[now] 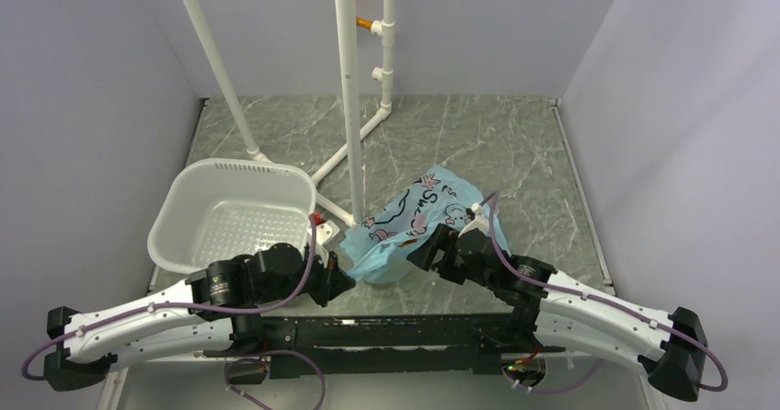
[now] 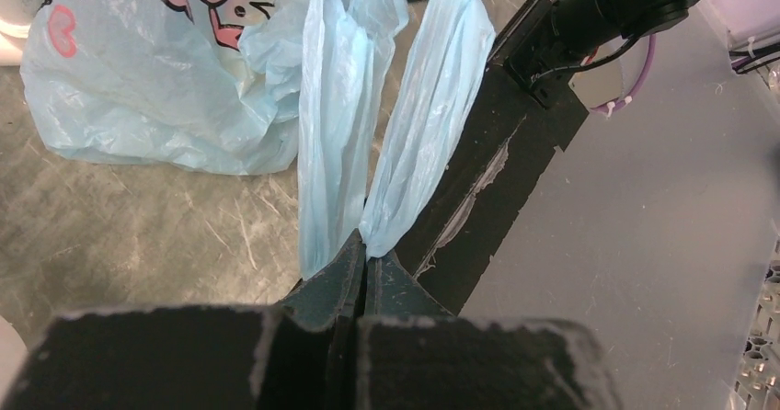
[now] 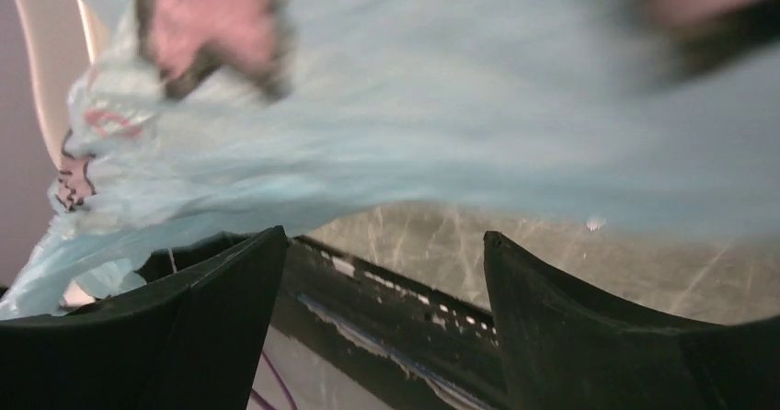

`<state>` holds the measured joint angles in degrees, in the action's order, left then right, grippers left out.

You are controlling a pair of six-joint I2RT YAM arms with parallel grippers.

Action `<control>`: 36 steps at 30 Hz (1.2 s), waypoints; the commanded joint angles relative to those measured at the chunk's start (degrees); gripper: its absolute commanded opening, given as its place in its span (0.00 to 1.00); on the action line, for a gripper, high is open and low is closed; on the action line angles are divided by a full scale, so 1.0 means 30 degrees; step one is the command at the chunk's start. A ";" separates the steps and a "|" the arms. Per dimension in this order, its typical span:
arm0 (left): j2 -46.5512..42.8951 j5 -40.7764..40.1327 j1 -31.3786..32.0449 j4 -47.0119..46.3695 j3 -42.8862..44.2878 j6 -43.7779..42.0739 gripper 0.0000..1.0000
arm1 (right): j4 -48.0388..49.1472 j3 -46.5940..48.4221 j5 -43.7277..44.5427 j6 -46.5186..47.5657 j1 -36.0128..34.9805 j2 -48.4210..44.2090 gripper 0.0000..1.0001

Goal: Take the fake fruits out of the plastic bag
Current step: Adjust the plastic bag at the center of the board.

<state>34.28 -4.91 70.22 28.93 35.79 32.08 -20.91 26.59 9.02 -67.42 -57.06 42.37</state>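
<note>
The plastic bag [image 1: 418, 215] lies crumpled on the marble-patterned table, light blue with pink and black print. My left gripper [image 2: 366, 252] is shut on the bag's loop handles [image 2: 386, 107], which stretch taut from its tips back to the bag's body [image 2: 156, 88]. In the top view this gripper [image 1: 345, 278] sits at the bag's near-left corner. My right gripper [image 3: 382, 240] stands open with nothing between its fingers, and the bag [image 3: 414, 107] hangs blurred just above them. From the top it [image 1: 425, 244] is at the bag's near-right side. The fake fruits are hidden, but for an orange-yellow bit of one in the bag's opening.
A white perforated basket [image 1: 184, 210] stands at the left. A small red thing [image 1: 317, 218] shows beside its right rim; what it is I cannot tell. White pipe posts [image 1: 349, 88] rise behind the bag. The black base rail [image 1: 386, 327] runs along the near edge.
</note>
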 commanded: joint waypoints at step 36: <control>0.9845 -0.5558 -0.0224 0.4745 1.4573 -0.6483 0.99 | 0.4998 0.1881 -0.1145 1.1355 0.2115 0.0208 0.00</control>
<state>56.34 -15.35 70.15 40.93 75.31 16.82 -9.34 30.81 9.54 -35.97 -50.76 45.71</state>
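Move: The left hand still pinches the bag's handles, with the bag's middle about 12 cm ahead, 14 cm to its right and 9 cm below; the foot of the upright pipe stands some 13 cm ahead, 1 cm right and 13 cm below. For the open right hand, the bag's loose mouth edge lies about 6 cm ahead, 1 cm right and 1 cm higher, with the fruits in the mouth some 4 cm ahead, 4 cm left and 4 cm lower. With the left hand holding the handles, the open right hand reaches about 7 cm forward, slightly right and up, and shuts on the mouth edge, then draws it a little back, left and up while its fingers tip up, some 25 degrees in all. The left opens wide, lets go of the handles and rises quickly about 16 cm, then swings forward and right. ##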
